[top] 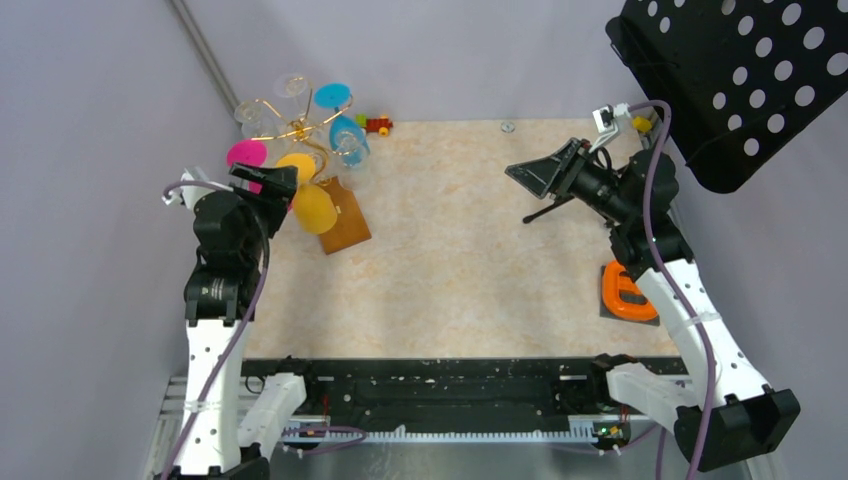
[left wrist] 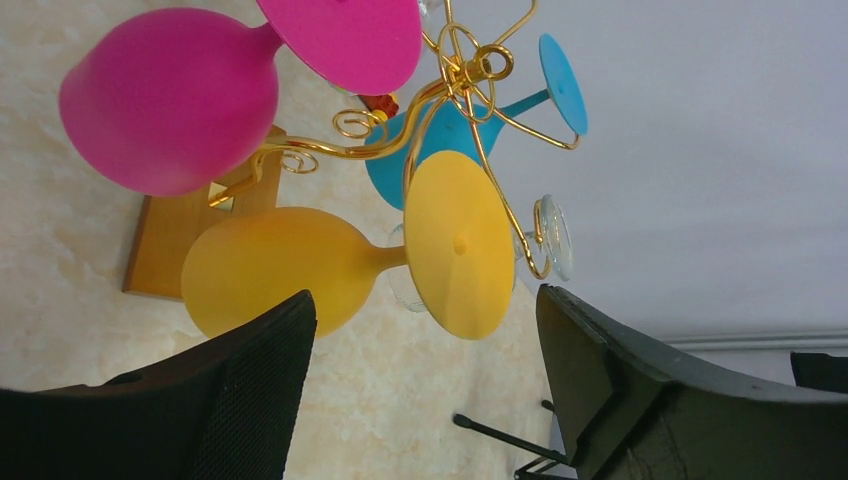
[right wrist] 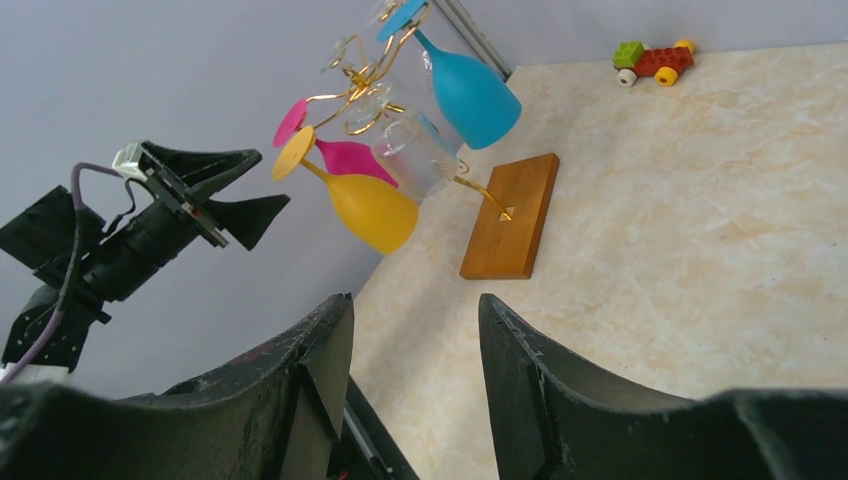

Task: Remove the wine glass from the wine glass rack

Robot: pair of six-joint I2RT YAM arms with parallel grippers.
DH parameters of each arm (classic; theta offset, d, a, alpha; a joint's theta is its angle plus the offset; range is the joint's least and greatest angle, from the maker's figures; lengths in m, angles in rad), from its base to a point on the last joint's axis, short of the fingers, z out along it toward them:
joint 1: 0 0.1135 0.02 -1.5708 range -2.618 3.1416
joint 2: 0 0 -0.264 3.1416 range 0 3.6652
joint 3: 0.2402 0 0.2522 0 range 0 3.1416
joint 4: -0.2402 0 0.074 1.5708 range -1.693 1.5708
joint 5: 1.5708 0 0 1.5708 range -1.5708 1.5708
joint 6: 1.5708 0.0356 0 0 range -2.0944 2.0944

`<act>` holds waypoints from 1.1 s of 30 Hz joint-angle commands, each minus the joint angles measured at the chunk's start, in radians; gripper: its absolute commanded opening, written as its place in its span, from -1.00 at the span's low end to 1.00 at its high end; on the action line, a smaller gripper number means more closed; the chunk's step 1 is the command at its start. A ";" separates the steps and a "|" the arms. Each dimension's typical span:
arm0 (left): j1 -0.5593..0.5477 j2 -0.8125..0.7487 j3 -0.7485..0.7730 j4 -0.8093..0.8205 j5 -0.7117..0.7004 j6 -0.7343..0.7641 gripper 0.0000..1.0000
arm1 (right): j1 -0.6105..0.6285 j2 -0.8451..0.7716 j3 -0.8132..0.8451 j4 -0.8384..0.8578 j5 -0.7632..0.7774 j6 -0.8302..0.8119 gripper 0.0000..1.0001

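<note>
The wine glass rack (top: 297, 129) is a gold wire stand on a brown wooden base (top: 347, 218) at the table's far left. Pink, yellow, blue and clear glasses hang upside down from it. In the left wrist view the yellow wine glass (left wrist: 268, 270) hangs nearest, its foot (left wrist: 458, 243) facing me and the pink glass (left wrist: 168, 100) beside it. My left gripper (left wrist: 425, 296) is open, with its fingertips just short of the yellow glass and nothing held. In the top view this gripper (top: 273, 184) sits beside the yellow bowl (top: 316, 208). My right gripper (right wrist: 415, 300) is open and empty, raised at the far right (top: 520, 174).
A black perforated music stand (top: 740, 80) fills the far right corner, with a tripod leg (top: 548, 211) under my right arm. An orange clamp (top: 624, 291) lies on a grey pad at the right edge. A small toy car (top: 376, 125) sits behind the rack.
</note>
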State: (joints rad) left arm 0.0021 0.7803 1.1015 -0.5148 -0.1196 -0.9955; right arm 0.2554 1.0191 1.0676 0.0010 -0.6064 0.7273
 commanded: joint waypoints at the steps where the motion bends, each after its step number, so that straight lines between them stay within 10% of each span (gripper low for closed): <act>1: 0.006 0.035 0.005 0.109 0.050 -0.018 0.70 | 0.012 -0.027 0.020 0.030 -0.004 -0.059 0.02; 17: 0.006 0.020 -0.050 0.120 0.002 -0.094 -0.08 | 0.014 -0.032 -0.001 0.029 0.019 -0.053 0.01; 27: 0.007 0.003 -0.037 0.118 0.026 -0.218 -1.00 | 0.013 -0.034 -0.008 0.019 0.045 -0.058 0.01; 33: 0.007 -0.008 -0.012 0.126 0.002 -0.247 -1.00 | 0.013 -0.027 -0.009 0.031 0.048 -0.055 0.01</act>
State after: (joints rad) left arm 0.0040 0.7864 1.0592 -0.4263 -0.0925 -1.1965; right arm 0.2592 1.0077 1.0584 -0.0071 -0.5686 0.6880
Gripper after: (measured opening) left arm 0.012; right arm 0.505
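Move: The yellow wine glass hangs upside down from the rack; the middle of its foot disc lies about 4 cm ahead of the left hand, 2 cm to its right and 1 cm above. Some 6 cm ahead and 6 cm left is the pink foot; the rack's hub is roughly 10 cm ahead, 3 cm right, all near hand height. From the right hand, the yellow foot is about 34 cm left, 1 cm ahead, roughly level. The left hand noses about 2 cm forward, then rolls some 10 degrees while shutting, pinching the yellow foot's rim. ##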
